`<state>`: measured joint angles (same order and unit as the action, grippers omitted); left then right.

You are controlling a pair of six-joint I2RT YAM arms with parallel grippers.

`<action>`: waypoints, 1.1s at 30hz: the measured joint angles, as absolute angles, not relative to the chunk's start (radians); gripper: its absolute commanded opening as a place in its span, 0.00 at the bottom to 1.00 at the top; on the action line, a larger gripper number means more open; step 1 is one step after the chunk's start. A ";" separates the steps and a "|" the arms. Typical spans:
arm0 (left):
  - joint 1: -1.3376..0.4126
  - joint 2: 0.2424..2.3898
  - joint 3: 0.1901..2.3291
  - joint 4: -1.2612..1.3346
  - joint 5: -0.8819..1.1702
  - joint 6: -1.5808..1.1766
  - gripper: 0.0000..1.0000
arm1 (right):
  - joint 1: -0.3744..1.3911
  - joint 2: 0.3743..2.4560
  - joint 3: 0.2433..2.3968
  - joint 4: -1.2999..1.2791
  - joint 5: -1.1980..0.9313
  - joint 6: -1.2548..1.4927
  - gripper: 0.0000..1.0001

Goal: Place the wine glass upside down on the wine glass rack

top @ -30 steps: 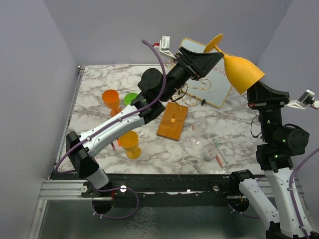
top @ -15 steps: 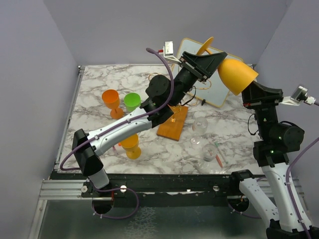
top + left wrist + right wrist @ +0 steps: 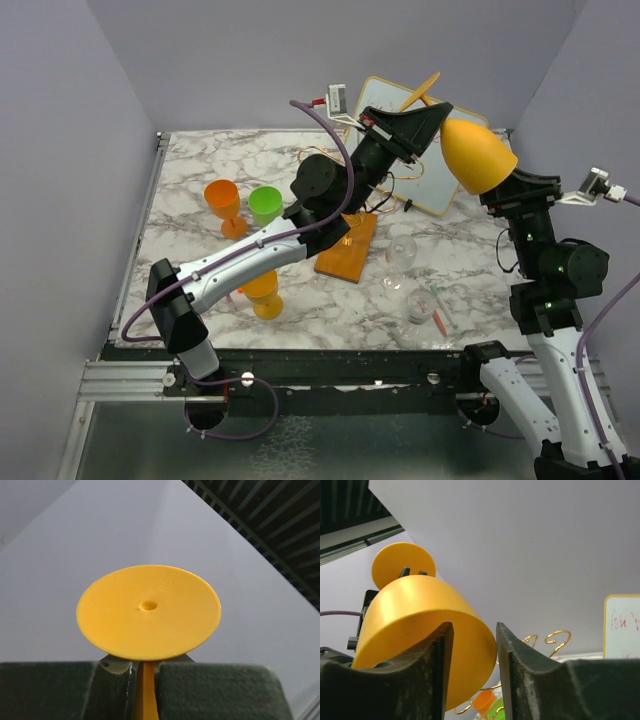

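Note:
The yellow-orange wine glass [image 3: 478,155] hangs in the air above the table's far right, its foot [image 3: 425,88] up and away and its bowl toward the right arm. My left gripper [image 3: 432,112] is shut on the stem just under the foot [image 3: 148,612], and the stem [image 3: 145,690] shows pinched between the pads. My right gripper [image 3: 473,627] is open, its fingers apart on either side of the bowl's rim [image 3: 415,615]. The wine glass rack [image 3: 347,245] stands below on its wooden base, its gold scrolls [image 3: 557,637] partly hidden by the left arm.
An orange glass [image 3: 222,200] and a green glass [image 3: 265,203] stand at the left, with another yellow-orange one [image 3: 262,290] nearer. Two clear glasses [image 3: 401,255] and pens [image 3: 440,318] lie right of the rack. A whiteboard [image 3: 440,175] leans at the back.
My left gripper has come in and shut on the stem. My right gripper has opened off the bowl. The glass has shifted slightly left and tilted.

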<state>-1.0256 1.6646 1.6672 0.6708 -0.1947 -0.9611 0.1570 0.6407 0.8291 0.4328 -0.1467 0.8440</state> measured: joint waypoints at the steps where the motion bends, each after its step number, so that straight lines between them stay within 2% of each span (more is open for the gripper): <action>1: -1.025 1.664 1.667 0.671 -0.191 -0.924 0.00 | 0.157 0.641 0.842 0.398 -0.145 0.839 0.49; 8: -1.024 1.633 1.669 0.638 -0.167 -0.657 0.00 | 0.157 0.625 0.919 0.154 -0.118 0.754 0.58; 13: -1.018 1.593 1.722 0.519 -0.146 -0.455 0.00 | 0.157 0.592 0.934 0.033 -0.093 0.679 0.63; 23: -0.970 1.562 2.046 -0.012 -0.120 -0.170 0.00 | 0.157 0.621 1.013 -0.067 -0.074 0.619 0.66; 29: -0.916 1.467 2.044 -0.221 -0.142 -0.083 0.00 | 0.157 0.734 1.131 -0.120 -0.139 0.598 0.69; 33: -0.883 1.384 1.956 -0.266 -0.183 -0.020 0.00 | 0.157 0.851 1.253 -0.169 -0.259 0.578 0.70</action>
<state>-0.8833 1.3838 1.9564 -0.2665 -0.1829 -0.0200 0.1570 0.8513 1.2530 -0.1688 -0.2588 0.5781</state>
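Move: The left hand already pinches the yellow wine glass by its stem. The rack it goes to has its middle about 13 cm ahead of this hand, 7 cm to the left and 40 cm below; the green goblet stands about 17 cm ahead and 28 cm left, the orange one 9 cm farther left, both nearly 50 cm down. From the right hand, at the bowl's rim, the rack lies some 16 cm ahead, 14 cm left, 33 cm below. The left hand swings the glass about 15 cm left, turning it bowl-down; the right opens wider, dips, then forward. ##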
